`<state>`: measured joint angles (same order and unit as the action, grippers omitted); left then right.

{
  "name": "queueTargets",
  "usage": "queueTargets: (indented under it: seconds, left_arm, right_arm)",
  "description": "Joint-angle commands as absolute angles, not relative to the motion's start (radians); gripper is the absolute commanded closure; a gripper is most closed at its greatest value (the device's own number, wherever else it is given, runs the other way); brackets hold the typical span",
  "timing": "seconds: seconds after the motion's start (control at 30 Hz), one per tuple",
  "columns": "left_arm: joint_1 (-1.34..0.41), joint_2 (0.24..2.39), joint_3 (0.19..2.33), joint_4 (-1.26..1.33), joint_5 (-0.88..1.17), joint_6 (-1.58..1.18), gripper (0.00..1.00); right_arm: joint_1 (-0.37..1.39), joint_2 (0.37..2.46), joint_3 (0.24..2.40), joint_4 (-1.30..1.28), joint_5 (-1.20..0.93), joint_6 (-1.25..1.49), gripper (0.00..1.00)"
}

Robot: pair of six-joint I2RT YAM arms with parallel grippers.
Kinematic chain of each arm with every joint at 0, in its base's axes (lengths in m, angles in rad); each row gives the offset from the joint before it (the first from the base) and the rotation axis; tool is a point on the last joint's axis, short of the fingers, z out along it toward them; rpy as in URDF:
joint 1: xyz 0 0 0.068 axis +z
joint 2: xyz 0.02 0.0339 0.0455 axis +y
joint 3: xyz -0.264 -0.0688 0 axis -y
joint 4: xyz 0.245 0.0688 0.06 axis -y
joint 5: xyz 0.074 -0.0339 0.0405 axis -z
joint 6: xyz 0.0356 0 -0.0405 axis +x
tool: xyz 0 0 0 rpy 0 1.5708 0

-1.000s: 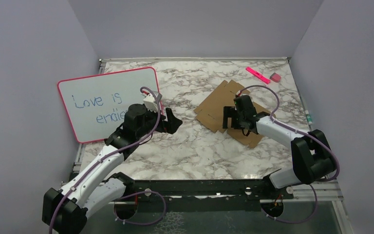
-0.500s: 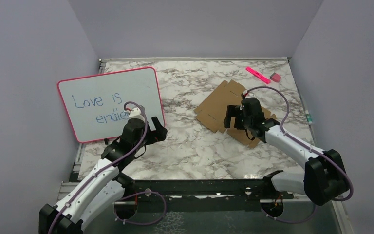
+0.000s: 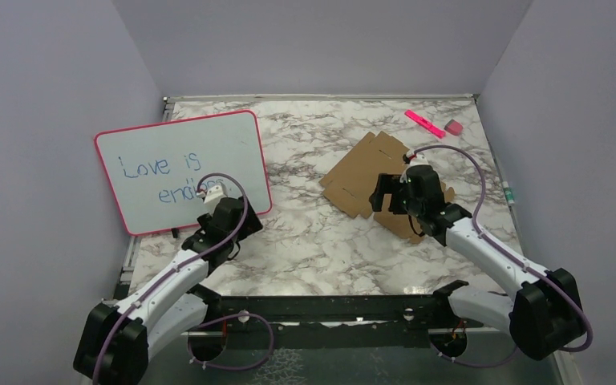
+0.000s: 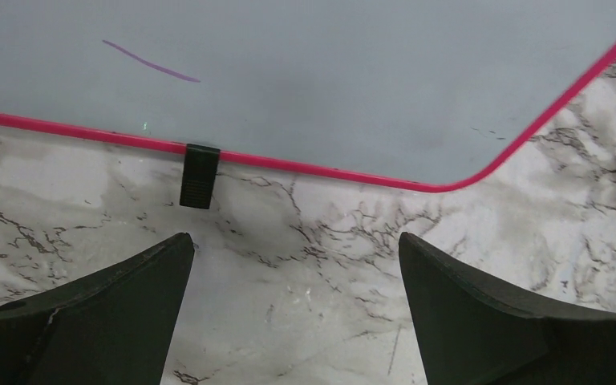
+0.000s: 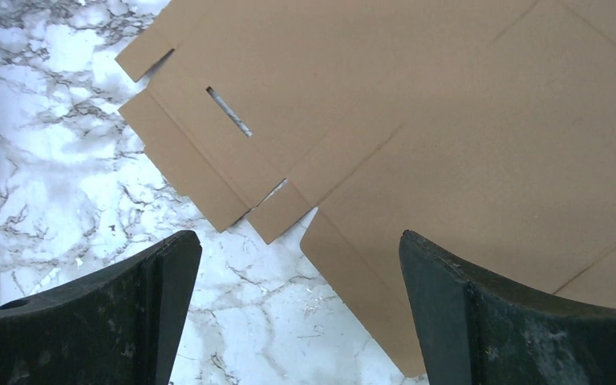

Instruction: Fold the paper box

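The paper box (image 3: 358,171) lies unfolded as a flat brown cardboard sheet on the marble table, right of centre. Its slotted flaps and tabs (image 5: 208,144) spread across the right wrist view. My right gripper (image 3: 382,192) hovers over the sheet's near-left part. It is open (image 5: 293,241), with only table and a cardboard edge between its fingers. My left gripper (image 3: 237,224) sits well to the left, by the lower right corner of the whiteboard. It is open (image 4: 294,241) over bare marble and holds nothing.
A pink-framed whiteboard (image 3: 180,164) with blue writing lies at the left, its near edge (image 4: 305,167) just ahead of my left fingers. A small black clip (image 4: 199,176) sits on that edge. A pink marker (image 3: 424,123) and an eraser (image 3: 453,127) lie at the back right.
My left arm has drawn back and to the left, from beside the whiteboard's right edge to its near corner. My right gripper has risen slightly over the cardboard. Both grippers stayed open.
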<state>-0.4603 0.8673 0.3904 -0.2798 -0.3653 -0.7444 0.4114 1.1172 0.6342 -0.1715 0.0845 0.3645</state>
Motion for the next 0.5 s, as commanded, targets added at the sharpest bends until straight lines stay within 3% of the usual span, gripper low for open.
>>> queueTargets:
  seconds: [0.0, 0.47]
  left_arm:
    - [-0.413, 0.957, 0.354, -0.121, -0.39, -0.77, 0.01]
    - [-0.327, 1.323, 0.529, 0.143, -0.335, -0.73, 0.01]
  right_arm:
    - [0.413, 1.088, 0.63, -0.13, 0.076, 0.342, 0.0]
    - [0.413, 1.101, 0.646, -0.138, 0.122, 0.343, 0.0]
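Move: The whiteboard's middle is about 15 cm ahead and 13 cm to the left of my left hand, some 4 cm lower; its near edge starts only about 3 cm ahead. The black clip on that edge sits about 3 cm ahead and 4 cm left. The flat paper box lies roughly 39 cm right and 11 cm ahead. From my right hand, the whiteboard is about 53 cm left, 10 cm ahead and 8 cm below. I dip my left hand about 3 cm with a slight drift left, down beside the whiteboard's near edge close to its right corner, then drive level forward some 5 cm. My open fingertips come against that edge and push the board away from me, the wrist turning barely counter-clockwise. ##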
